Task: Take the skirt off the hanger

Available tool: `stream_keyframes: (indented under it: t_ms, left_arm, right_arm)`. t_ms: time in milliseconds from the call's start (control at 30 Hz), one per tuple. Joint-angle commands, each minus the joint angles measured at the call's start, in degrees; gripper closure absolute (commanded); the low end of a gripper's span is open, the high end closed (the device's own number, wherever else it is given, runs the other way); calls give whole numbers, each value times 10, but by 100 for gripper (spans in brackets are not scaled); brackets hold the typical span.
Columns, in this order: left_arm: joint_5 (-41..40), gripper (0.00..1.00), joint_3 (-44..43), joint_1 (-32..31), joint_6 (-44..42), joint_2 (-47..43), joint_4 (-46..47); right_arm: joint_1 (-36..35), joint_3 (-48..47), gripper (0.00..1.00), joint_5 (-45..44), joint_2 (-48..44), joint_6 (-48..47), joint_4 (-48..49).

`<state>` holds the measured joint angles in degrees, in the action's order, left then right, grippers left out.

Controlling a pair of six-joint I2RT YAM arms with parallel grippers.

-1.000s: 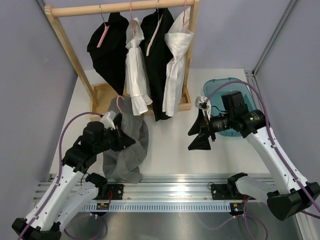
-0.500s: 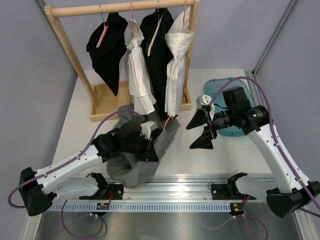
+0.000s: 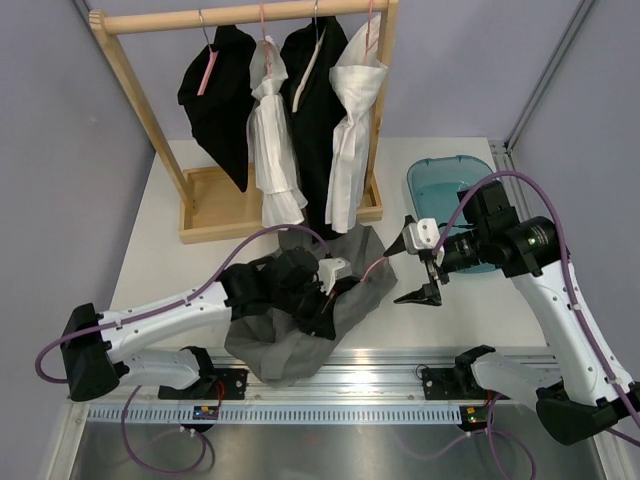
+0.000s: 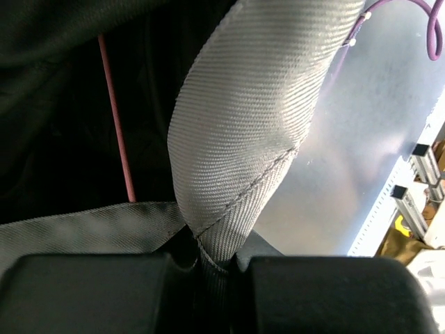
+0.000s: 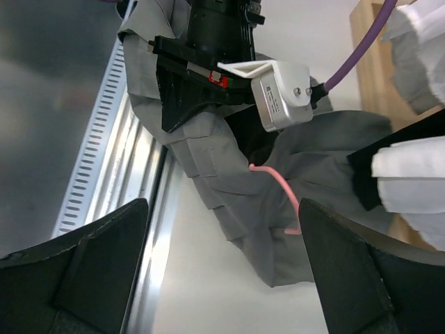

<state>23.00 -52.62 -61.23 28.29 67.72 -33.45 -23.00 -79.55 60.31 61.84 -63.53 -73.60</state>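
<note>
The grey skirt (image 3: 300, 335) hangs in a bunch from my left gripper (image 3: 325, 312) over the table's front middle. In the left wrist view the jaws are shut on a fold of the skirt (image 4: 240, 132), with the pink hanger wire (image 4: 117, 132) beside it. The pink hanger hook (image 3: 372, 266) pokes out of the skirt's right side. My right gripper (image 3: 418, 265) is open and empty, just right of that hook. In the right wrist view the hook (image 5: 278, 191) lies between the spread fingers, closer to the right one, and the skirt (image 5: 229, 188) fills the middle.
A wooden clothes rack (image 3: 230, 205) at the back holds black and white garments (image 3: 300, 110) on hangers. A teal tub (image 3: 448, 180) sits at the right behind my right arm. A metal rail (image 3: 340, 385) runs along the near edge.
My left gripper has carried the skirt and hanger to the right, from the left side toward the middle. My right gripper has come up and closer to the hook.
</note>
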Motion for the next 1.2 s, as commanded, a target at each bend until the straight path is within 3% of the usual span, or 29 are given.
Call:
stream_keyframes:
  t_ms: [0, 267, 467, 567, 600, 667, 1167]
  left_arm:
    - [26, 100, -46, -3, -38, 6, 16]
    - [47, 100, -70, -4, -50, 7, 14]
    - [53, 100, -86, -4, -68, 7, 2]
    - [45, 100, -93, -4, -80, 9, -8]
    - [42, 100, -93, -4, -83, 10, -10]
    - [34, 100, -93, -4, -88, 14, -9]
    - [28, 100, -115, 25, -117, 30, 1]
  right_arm:
    - [-5, -36, 3, -27, -2, -114, -64]
    - [-6, -18, 13, -21, 41, -109, 0]
    - [-6, -59, 21, -49, 84, -105, 33]
    - [-6, -89, 39, -37, 108, -146, -24]
    - [-6, -103, 50, -34, 113, -160, -44]
    - [-6, -114, 56, -26, 120, -183, -87]
    - [-69, -77, 65, -65, 88, -177, -110]
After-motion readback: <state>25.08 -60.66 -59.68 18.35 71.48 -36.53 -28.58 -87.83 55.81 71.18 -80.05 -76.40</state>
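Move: Between the right hand's open fingers and the left hand is the bare end of the hanger, roughly 4 cm to the right hand's left, 3 cm ahead and 3 cm lower. The white garment's hem hangs about 10 cm ahead, 9 cm left and 15 cm below; the teal bin sits some 15 cm ahead, 18 cm right and 25 cm below. From the left hand, still pinching the skirt, the hanger end is about 8 cm ahead, 7 cm right and 4 cm up. Reaching about 5 cm forward with a slight dip, the right hand works its fingers around the bare hanger end, then draws back about 3 cm while edging left, turning some 15 degrees overall and closing from wide open to about a third. The left hand keeps its pinch on the skirt and lifts it about 3 cm with small shifts right and forward. ##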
